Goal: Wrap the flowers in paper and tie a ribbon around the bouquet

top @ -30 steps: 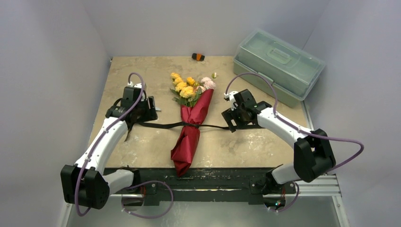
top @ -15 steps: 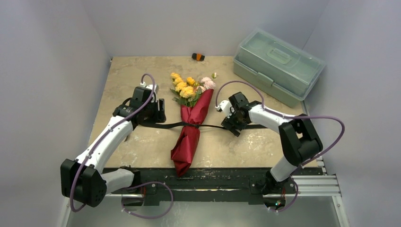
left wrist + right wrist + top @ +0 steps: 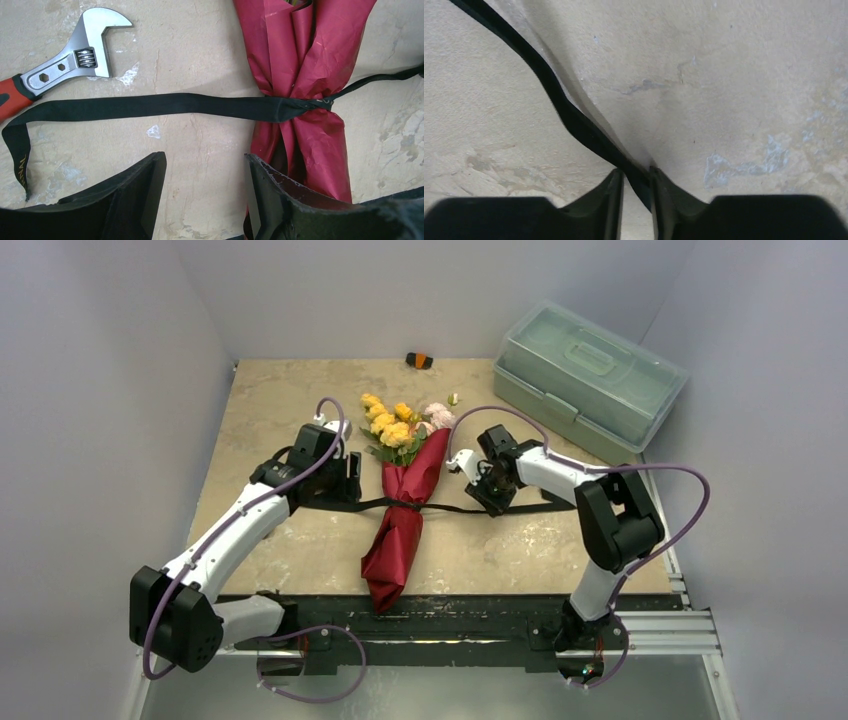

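The bouquet (image 3: 405, 502) lies in the middle of the table, its yellow and pink flowers (image 3: 400, 425) pointing away and the dark red paper (image 3: 305, 60) pinched at the waist. The black ribbon (image 3: 150, 106) is knotted around that waist and trails out flat to both sides. My left gripper (image 3: 205, 165) hovers open just left of the paper, with only bare table between its fingers. Right of the bouquet, my right gripper (image 3: 636, 175) has closed in on the ribbon (image 3: 569, 112), which rises off the table and passes between the fingertips.
An adjustable wrench (image 3: 75, 62) with a red handle lies under the left arm, beside the ribbon's left end. A pale green lidded toolbox (image 3: 588, 375) stands at the back right. A small black and orange object (image 3: 420, 361) sits by the back wall.
Both arms have moved inward toward the bouquet. The right gripper's jaws have narrowed from wide open down onto the ribbon. The left jaws have kept the same width.
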`<state>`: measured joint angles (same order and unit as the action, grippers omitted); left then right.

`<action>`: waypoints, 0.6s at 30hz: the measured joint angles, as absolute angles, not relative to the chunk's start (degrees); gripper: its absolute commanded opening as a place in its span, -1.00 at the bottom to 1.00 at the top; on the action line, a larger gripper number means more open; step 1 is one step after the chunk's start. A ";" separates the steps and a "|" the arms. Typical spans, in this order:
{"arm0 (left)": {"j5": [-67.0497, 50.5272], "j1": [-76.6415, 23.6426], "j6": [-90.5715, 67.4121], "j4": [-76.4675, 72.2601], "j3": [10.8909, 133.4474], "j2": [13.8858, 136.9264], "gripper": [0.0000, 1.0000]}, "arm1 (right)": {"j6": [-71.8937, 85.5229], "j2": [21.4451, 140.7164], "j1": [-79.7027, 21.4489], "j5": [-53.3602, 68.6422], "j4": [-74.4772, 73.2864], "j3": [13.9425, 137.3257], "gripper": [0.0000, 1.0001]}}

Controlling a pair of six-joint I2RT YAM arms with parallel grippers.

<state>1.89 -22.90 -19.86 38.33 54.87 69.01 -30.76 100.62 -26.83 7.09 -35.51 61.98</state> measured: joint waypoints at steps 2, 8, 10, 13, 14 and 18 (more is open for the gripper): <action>1.93 -22.92 -19.86 38.37 54.87 68.99 0.24 | -30.85 101.03 -26.81 8.40 -35.46 62.48 -0.96; 1.98 -22.92 -19.92 38.50 54.87 68.97 0.23 | -30.33 102.39 -26.41 11.99 -37.34 64.55 -1.00; 1.93 -22.92 -20.01 38.52 54.87 68.97 0.21 | -29.36 102.35 -26.52 13.65 -37.93 64.86 -1.00; 1.54 -22.92 -20.51 38.70 55.27 69.17 0.20 | -26.79 100.62 -27.03 14.83 -38.33 65.04 -1.00; 1.48 -22.94 -20.69 38.76 55.70 69.34 0.19 | -25.56 99.04 -27.22 15.40 -38.39 65.04 -1.00; 1.74 -22.94 -21.98 38.74 57.76 69.49 0.17 | -19.99 89.01 -27.77 20.36 -36.60 65.41 -1.00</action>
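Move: The ribbon's right-hand length already runs between my half-open right fingertips, just above the table. From there the bouquet's tied waist is about 16 cm to my left and 1 cm ahead, nearly level in height; the flower heads are 16 cm left and 15 cm ahead. The ribbon's right end is roughly 14 cm to my right and 1 cm farther out. From my left hand, the pinch spot is about 24 cm right, 2 cm ahead and 12 cm lower. I shut my right fingers on the ribbon right away and keep them closed, easing a couple of centimetres left close to the table. Then I lift quickly, about 9 cm up in all and 5 to 6 cm left towards the bouquet's waist, rolling the wrist some 20 degrees so the fingertips swing left. ##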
